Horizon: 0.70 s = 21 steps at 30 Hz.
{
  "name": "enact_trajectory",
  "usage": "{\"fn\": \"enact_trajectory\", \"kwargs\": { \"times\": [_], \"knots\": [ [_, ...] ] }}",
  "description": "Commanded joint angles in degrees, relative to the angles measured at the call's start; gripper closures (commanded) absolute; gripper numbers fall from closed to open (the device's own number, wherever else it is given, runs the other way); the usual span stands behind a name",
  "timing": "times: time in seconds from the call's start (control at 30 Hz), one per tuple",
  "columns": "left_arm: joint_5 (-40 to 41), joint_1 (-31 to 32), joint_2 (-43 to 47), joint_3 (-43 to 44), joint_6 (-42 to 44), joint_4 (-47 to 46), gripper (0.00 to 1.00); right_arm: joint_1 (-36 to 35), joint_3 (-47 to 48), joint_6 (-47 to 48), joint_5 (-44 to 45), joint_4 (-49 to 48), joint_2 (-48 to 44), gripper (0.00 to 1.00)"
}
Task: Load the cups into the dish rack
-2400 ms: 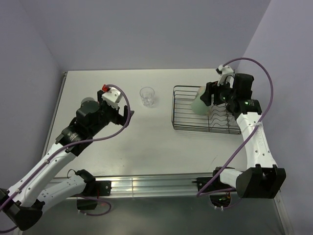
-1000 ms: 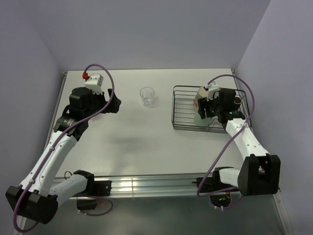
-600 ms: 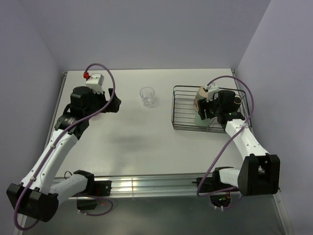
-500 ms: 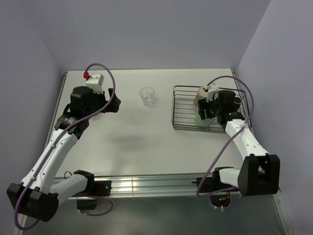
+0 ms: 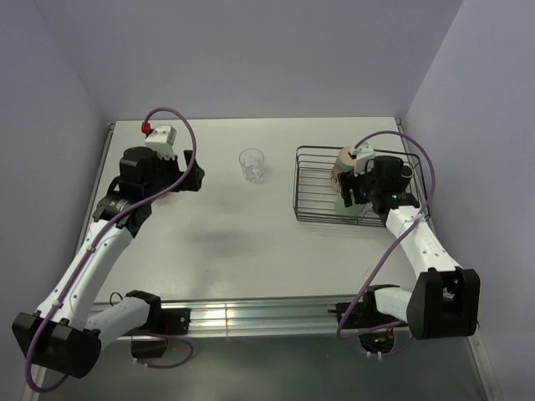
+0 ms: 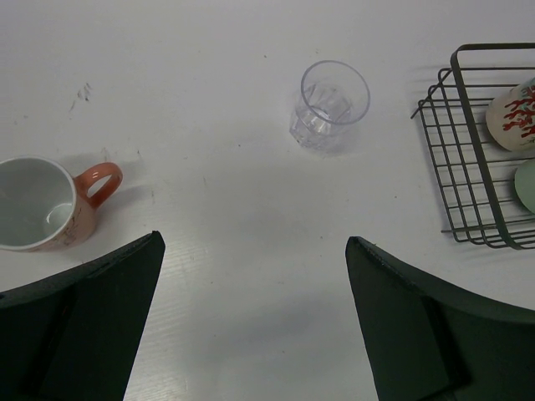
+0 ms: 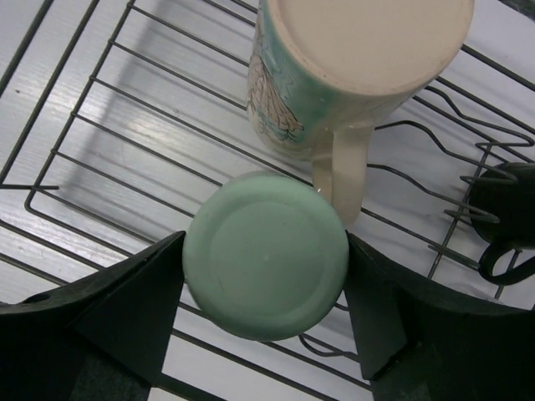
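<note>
The green tumbler (image 7: pixel 266 255) stands upside down in the black wire dish rack (image 7: pixel 125 100), and my right gripper (image 7: pixel 266 241) is opening around it, a finger at each side. Beside it a cream patterned mug (image 7: pixel 359 67) sits upside down, its handle touching the tumbler. A small dark cup (image 7: pixel 506 209) rests at the rack's right end. My left gripper (image 6: pixel 254 238) hangs open and empty over the table. Ahead of it a clear glass (image 6: pixel 328 104) stands upright, and a pinkish mug (image 6: pixel 38 205) with an orange handle sits to its left. From above, the rack (image 5: pixel 296 180) is at the right and the glass (image 5: pixel 252 164) is mid-table.
The rack's wavy dividers (image 7: pixel 435 134) run beside the cream mug. The rack's near corner (image 6: pixel 468 167) shows at the right of the left wrist view. Purple walls close the table's back and sides. A metal rail (image 5: pixel 251 316) runs along the near edge.
The right arm has brought the green tumbler down into the rack beside the cream mug. The left arm has swung back toward the table's left rear and now holds still.
</note>
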<state>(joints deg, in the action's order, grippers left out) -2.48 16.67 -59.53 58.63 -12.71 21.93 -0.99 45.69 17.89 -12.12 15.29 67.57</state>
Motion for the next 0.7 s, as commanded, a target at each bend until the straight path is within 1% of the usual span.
{"fn": "enact_trajectory", "kwargs": {
  "times": [0.0,0.07,0.1,0.13,0.4,0.5,0.6,0.67],
  "knots": [
    [0.72,-0.41,-0.06,2.01,1.2,-1.1,0.01,-0.24,1.15,1.09,1.92,1.06,-2.44,0.17],
    [0.81,-0.58,-0.15,2.1,1.37,-1.02,0.01,-0.24,1.5,1.01,2.01,1.67,-2.71,0.1],
    [0.72,-0.58,-0.15,2.1,1.37,-0.93,0.01,-0.24,1.59,1.01,2.1,1.85,-3.14,0.01],
    [0.72,-0.76,-0.15,2.19,1.37,-1.01,0.01,-0.24,1.68,1.01,2.01,2.11,-3.32,0.0],
    [-0.42,-1.72,-1.11,3.59,1.55,0.39,0.01,-0.24,5.28,-0.22,1.84,4.22,-4.81,0.0],
    [-2.35,-3.56,-2.34,5.35,1.64,2.67,0.01,-0.24,9.05,-0.92,2.27,5.62,-5.26,0.0],
    [-4.02,-5.32,-4.97,8.16,2.16,6.88,0.01,-0.24,14.41,-1.54,3.33,6.42,-4.65,0.0],
    [-5.69,-7.52,-6.38,10.62,4.0,10.49,0.02,-0.32,18.81,-2.07,3.51,7.38,-4.12,0.0]
  ]
}}
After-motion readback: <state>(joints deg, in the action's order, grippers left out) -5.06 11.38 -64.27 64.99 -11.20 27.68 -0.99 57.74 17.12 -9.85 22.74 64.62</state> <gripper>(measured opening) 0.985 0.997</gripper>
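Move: The upside-down green cup is between the right fingers, its middle nearly under the hand point and some 4 cm lower. From this cup, the big cream mug sits about 11 cm farther out and 2 cm left; the dark cup is roughly 8 cm out and 16 cm right. The left hand has the pink cup some 15 cm ahead, 14 cm left and 21 cm below; the clear glass is about 22 cm ahead, 14 cm right. Easing back about 1 cm, the right hand opens its fingers fully and lets go of the green cup, then rises ever faster, some 8 cm, drifting slightly forward over the rack as the fingers tip up a little. The open left hand creeps, then speeds up, left and somewhat forward towards the pink cup, about 2.5 cm in all. ##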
